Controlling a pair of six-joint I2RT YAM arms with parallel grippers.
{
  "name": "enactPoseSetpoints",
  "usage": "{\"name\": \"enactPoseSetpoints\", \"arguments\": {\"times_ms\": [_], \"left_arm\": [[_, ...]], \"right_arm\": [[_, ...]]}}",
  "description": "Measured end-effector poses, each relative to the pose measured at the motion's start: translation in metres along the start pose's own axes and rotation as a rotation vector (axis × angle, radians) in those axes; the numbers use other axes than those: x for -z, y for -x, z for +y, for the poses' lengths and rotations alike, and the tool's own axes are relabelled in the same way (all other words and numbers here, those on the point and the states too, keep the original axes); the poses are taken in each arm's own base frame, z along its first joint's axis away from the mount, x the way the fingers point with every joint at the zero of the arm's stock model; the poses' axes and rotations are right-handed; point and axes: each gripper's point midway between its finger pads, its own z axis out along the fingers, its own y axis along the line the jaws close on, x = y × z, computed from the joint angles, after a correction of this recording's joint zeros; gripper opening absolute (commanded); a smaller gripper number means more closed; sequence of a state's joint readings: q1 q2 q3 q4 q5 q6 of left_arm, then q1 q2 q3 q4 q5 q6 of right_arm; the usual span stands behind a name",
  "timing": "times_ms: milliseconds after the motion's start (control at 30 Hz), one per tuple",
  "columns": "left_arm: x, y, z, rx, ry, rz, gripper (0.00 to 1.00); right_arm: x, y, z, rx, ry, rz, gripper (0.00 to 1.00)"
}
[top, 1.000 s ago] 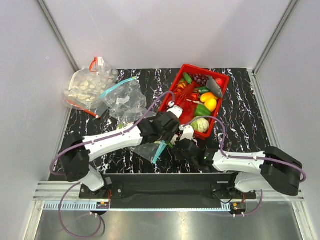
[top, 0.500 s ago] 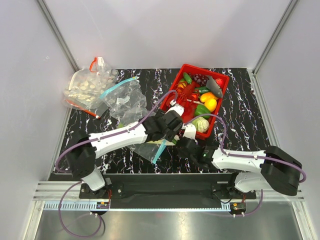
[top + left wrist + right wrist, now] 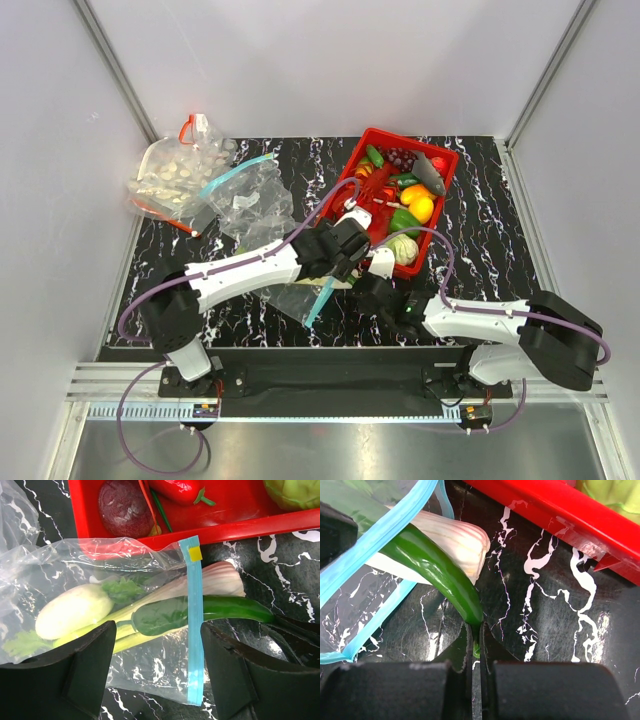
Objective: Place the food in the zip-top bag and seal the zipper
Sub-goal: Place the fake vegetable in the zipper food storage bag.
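The zip-top bag (image 3: 150, 680) lies flat just in front of the red basket (image 3: 240, 527), with its teal zipper (image 3: 195, 630) unsealed. Inside it lie a white radish (image 3: 75, 610) and the green leaves of the leek. The leek's white bulb (image 3: 220, 577) pokes out of the mouth. A long green vegetable (image 3: 225, 607) lies half in and half out across the zipper. My left gripper (image 3: 158, 650) hovers open over the bag's mouth and holds nothing. My right gripper (image 3: 476, 635) is shut on the tapered tip of the green vegetable (image 3: 440, 575), beside the leek bulb (image 3: 460, 542).
The red basket (image 3: 440, 160) holds a grey fish, yellow, red and green produce and a pale cabbage (image 3: 402, 249). At the back left lie another crinkly clear bag (image 3: 250, 205) and a bag with a red zipper (image 3: 175, 175).
My left gripper has shifted a little right, toward the basket, and its jaws stand slightly wider. The right gripper has hardly moved.
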State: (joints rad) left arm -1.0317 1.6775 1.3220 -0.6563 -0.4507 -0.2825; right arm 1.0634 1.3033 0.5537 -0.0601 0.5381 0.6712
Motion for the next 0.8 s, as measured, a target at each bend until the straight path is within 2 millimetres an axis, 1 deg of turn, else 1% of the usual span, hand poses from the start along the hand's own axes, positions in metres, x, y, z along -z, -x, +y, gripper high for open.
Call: {"name": "enactPoseSetpoints", "arguments": {"times_ms": [267,467,567,633,800], "left_arm": [[0.000,-0.004,0.000,0.017,-0.004,0.011,0.76],[0.007,-0.008,0.010,0.048,0.026,-0.009,0.76],[0.018,-0.011,0.020,0.067,0.038,-0.035,0.76],[0.027,-0.013,0.025,0.085,0.033,-0.061,0.76],[0.048,-0.016,0.032,0.139,-0.001,-0.153,0.78]], "right_arm": [[-0.001,-0.001,-0.001,0.018,-0.007,0.003,0.00],[-0.001,0.004,0.003,0.071,0.000,0.007,0.00],[0.002,0.010,0.013,0.109,0.029,-0.006,0.00],[0.005,0.018,0.023,0.132,0.063,-0.024,0.00],[0.016,0.029,0.046,0.185,0.163,-0.068,0.00]]}}
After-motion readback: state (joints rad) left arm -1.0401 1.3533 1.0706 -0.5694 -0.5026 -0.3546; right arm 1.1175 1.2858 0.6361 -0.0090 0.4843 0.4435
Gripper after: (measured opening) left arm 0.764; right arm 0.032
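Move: The right hand, holding the green pepper by its tapered end, has the middle of the bag's mouth about 6 cm to its left and 2 cm farther out, roughly 1 cm lower. The celery's middle, inside the bag, is some 12 cm left and 7 cm ahead of that hand; the cabbage in the bin is about 9 cm ahead and 9 cm right. From the open left hand, the mouth lies roughly 7 cm below, 2 cm right and 2 cm back. Up and to the left, about 4 cm each way after a near standstill, the right hand feeds the pinched pepper farther through the bag's mouth, turning some 15 degrees counter-clockwise and keeping its fingers shut. The left hand, still wide open above the bag, draws about 4 cm left and 3 cm up, easing back a little and tilting roughly 10 degrees so its fingers point more to the right. ##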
